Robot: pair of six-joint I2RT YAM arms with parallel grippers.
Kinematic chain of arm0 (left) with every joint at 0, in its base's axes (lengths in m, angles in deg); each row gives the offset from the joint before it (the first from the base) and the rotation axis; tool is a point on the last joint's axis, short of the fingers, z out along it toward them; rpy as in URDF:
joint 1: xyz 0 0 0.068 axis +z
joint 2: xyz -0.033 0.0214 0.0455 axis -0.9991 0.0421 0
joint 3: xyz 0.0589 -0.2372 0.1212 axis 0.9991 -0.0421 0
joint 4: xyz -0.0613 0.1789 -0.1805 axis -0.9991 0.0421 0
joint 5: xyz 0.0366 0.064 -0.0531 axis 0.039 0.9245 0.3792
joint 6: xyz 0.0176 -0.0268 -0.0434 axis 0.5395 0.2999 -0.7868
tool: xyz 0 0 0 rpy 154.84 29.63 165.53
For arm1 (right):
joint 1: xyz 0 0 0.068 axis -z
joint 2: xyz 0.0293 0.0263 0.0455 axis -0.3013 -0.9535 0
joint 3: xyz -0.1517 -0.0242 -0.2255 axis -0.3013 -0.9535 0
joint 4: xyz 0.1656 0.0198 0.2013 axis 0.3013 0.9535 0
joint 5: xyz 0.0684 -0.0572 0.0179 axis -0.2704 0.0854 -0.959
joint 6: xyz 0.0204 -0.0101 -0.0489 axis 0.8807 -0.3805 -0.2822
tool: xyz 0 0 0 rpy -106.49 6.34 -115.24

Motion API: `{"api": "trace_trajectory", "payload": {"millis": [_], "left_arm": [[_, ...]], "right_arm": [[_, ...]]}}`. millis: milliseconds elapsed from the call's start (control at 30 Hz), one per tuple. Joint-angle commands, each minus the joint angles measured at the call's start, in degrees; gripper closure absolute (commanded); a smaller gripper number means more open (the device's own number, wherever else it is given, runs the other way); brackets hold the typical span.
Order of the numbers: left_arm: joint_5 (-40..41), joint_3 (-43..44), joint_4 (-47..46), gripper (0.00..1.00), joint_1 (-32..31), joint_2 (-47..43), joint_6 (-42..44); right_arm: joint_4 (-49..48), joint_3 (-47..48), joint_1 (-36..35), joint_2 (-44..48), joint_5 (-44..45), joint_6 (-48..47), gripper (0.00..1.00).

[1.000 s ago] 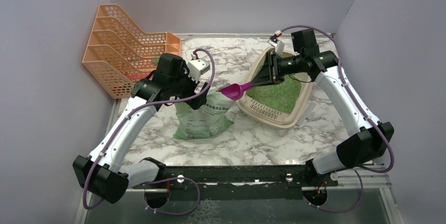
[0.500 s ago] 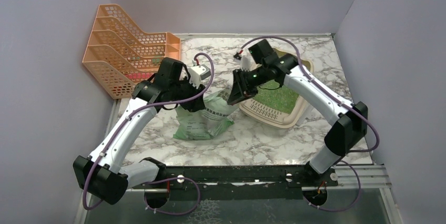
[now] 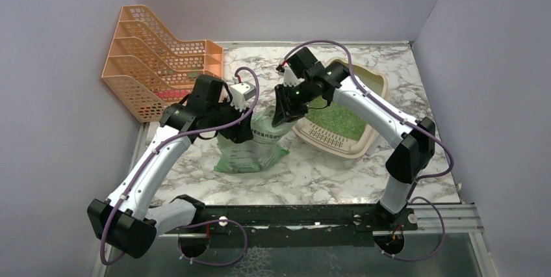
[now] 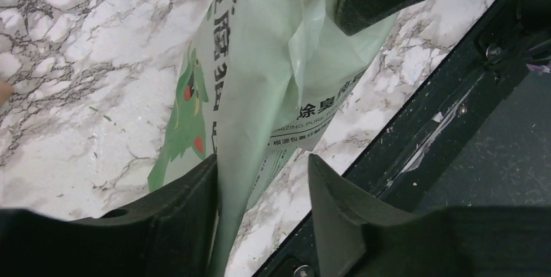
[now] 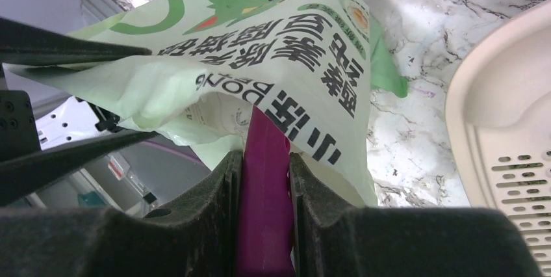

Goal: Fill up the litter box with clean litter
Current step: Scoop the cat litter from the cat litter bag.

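The beige litter box [image 3: 375,85] sits at the back right with green litter [image 3: 338,119] spread in it; its slotted lip also shows in the right wrist view [image 5: 513,173]. The green litter bag [image 3: 250,150] stands mid-table. My right gripper [image 3: 284,111] is shut on the magenta scoop [image 5: 263,192], and the scoop's head is hidden inside the bag's mouth [image 5: 279,62]. My left gripper [image 3: 242,127] is at the bag's top. In the left wrist view its jaws [image 4: 260,163] stand apart, with a fold of the bag [image 4: 260,62] lying against the left finger.
The orange mesh file rack [image 3: 149,56] stands at the back left. A black rail [image 3: 292,215] runs along the table's near edge. Purple walls close in the left, back and right sides.
My right arm has swung left from over the litter box to the bag, carrying the scoop into the bag's mouth. The left arm has barely moved.
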Motion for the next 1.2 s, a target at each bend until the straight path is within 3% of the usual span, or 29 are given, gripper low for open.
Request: {"api": "trace_trajectory", "payload": {"millis": [0, 200, 333, 500, 700, 833, 967, 1167], "left_arm": [[2.45, -2.02, -0.58, 0.40, 0.18, -1.60, -3.86], [7.43, -3.61, -2.26, 0.36, 0.17, -4.15, -8.59], [15.88, -4.20, -5.80, 0.21, 0.19, -8.05, -12.97], [25.82, -4.56, -9.32, 0.02, 0.19, -13.81, -16.82], [37.01, -8.18, -9.03, 0.01, 0.19, -18.93, -26.35], [37.15, -10.70, -8.63, 0.01, 0.17, -22.03, -32.55], [34.61, -13.20, -8.55, 0.01, 0.19, -25.02, -35.33], [27.27, -17.50, -8.45, 0.02, 0.18, -26.92, -36.18]], "right_arm": [[7.00, 3.16, -1.24, -4.27, 5.65, -2.67, 0.99], [13.16, 8.51, -7.74, -14.20, 4.67, -7.56, 0.99], [11.63, 11.57, -8.85, -16.87, 2.91, -7.40, 0.99], [12.21, 16.67, -8.64, -15.87, 7.34, -6.25, 0.99], [20.22, 24.00, -7.39, -15.51, 17.70, -5.97, 0.99], [21.76, 22.56, -7.09, -14.42, 19.25, -6.44, 0.99], [18.20, 17.71, -7.09, -12.97, 14.22, -7.78, 0.99], [17.91, 17.97, -7.09, -15.36, 8.61, -9.90, 0.99]]}}
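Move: The litter bag's side runs between the left hand's half-open fingers, its middle about 10 cm below, 3 cm back and 2 cm to the right. From the right hand, which holds the scoop with its head inside the bag, the bag's middle lies some 8 cm left, 6 cm back and 10 cm down. The litter box is roughly 21 cm to this hand's right, 6 cm farther out and 16 cm below. The left fingers let go of the bag's upper side, opening wide as the hand dips slightly, lifts and pulls away to the left by about 8 cm, swinging some 45 degrees counter-clockwise. The right hand keeps hold of the scoop, pushes it left and down into the bag mouth, about 5 cm left, then eases slightly back right and up while tipping its fingertips further down. ##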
